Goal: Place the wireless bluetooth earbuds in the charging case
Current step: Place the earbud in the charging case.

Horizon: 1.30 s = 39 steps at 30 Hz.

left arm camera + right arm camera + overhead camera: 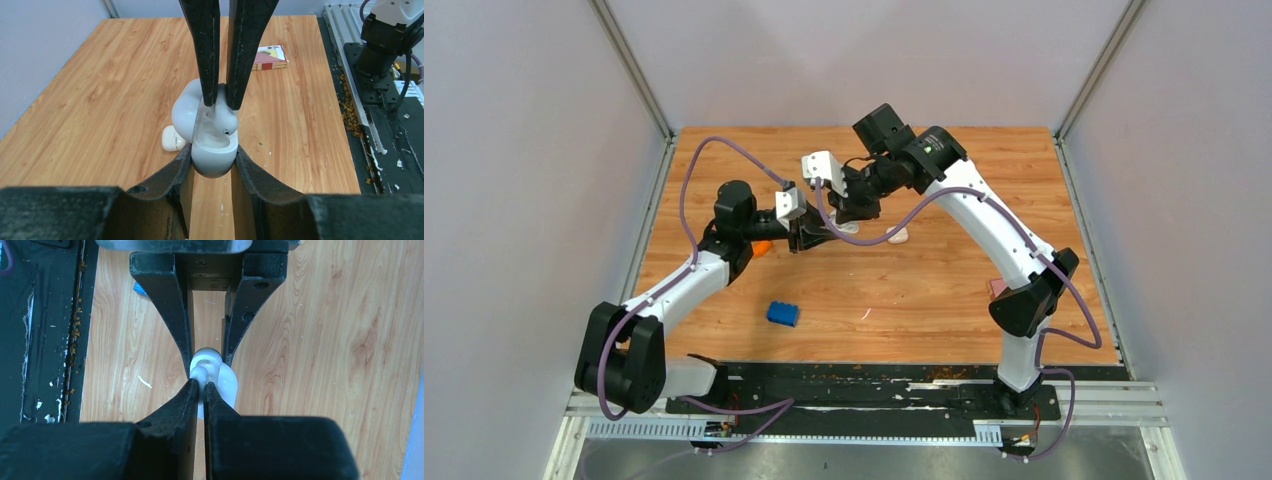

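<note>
The white charging case (214,161) is held above the table with its lid (185,111) flipped back, and my left gripper (213,151) is shut on its body. From the far side my right gripper (222,102) reaches down over the open case, shut on a white earbud (226,122) that sits at the case's cavity. In the right wrist view the right gripper (201,383) pinches the earbud (199,374), with the left gripper (207,356) facing it. In the top view both grippers (819,235) (849,215) meet at mid-table.
A second small white rounded piece (173,138) lies on the wood just beyond the case. A blue toy brick (783,314) sits nearer the front, an orange item (762,248) under the left arm, a card box (270,55) by the right arm's base.
</note>
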### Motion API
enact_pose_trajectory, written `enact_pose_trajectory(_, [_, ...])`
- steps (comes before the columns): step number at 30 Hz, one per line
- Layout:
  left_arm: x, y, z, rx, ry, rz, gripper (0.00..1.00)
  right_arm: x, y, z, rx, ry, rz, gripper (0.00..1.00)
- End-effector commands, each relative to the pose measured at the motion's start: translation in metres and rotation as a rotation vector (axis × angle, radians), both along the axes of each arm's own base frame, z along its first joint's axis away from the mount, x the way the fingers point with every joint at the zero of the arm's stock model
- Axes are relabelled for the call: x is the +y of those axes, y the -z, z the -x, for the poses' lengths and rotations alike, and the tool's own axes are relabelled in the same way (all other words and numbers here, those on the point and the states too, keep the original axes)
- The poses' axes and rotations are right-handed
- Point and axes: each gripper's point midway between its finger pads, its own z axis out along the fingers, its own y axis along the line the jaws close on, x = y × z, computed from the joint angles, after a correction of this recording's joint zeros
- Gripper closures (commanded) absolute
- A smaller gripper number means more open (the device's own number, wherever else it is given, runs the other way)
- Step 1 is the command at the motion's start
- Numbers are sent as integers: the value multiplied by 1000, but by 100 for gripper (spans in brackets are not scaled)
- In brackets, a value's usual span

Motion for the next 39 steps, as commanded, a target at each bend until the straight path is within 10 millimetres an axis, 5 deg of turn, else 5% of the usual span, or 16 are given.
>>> enact_pose_trajectory(1, [-5,-19,-1,-54,18,23,100,7,-21,-3,-54,5,-60,100])
enact_pose_trajectory(23, [-8,-30,4,-50,1,67,100,10,-6,-10,-94,39,-38,98])
enact_pose_trajectory(29, [-7,-28,2,-20,-32,88,100,2,-3,-12,-110,78,-20,80])
enact_pose_trajectory(39, [-7,-21,1,5,-35,75,100,-12,-41,14,-151,30,-107,65])
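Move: The right hand, already pinching the earbud, has the open charging case about 2 cm below it and 1 cm to its left, level fore and aft. From that hand the white box lies on the table some 12 cm to the right, 5 cm farther out and 18 cm down; the blue brick about 11 cm left, 13 cm back, equally low. The left hand grips the case, whose middle sits about 2 cm to its right; the earbud is about 3 cm right and 2 cm above that hand. Down by about 1.5 cm and slightly forward, the right hand eases the pinched earbud into the open case, then spreads its fingers to about a third of their range and lets go, starting to back off up, backward and to the right by about 1 cm. The left hand keeps its grip on the case, nearly still, tipping it by some 5 degrees. ##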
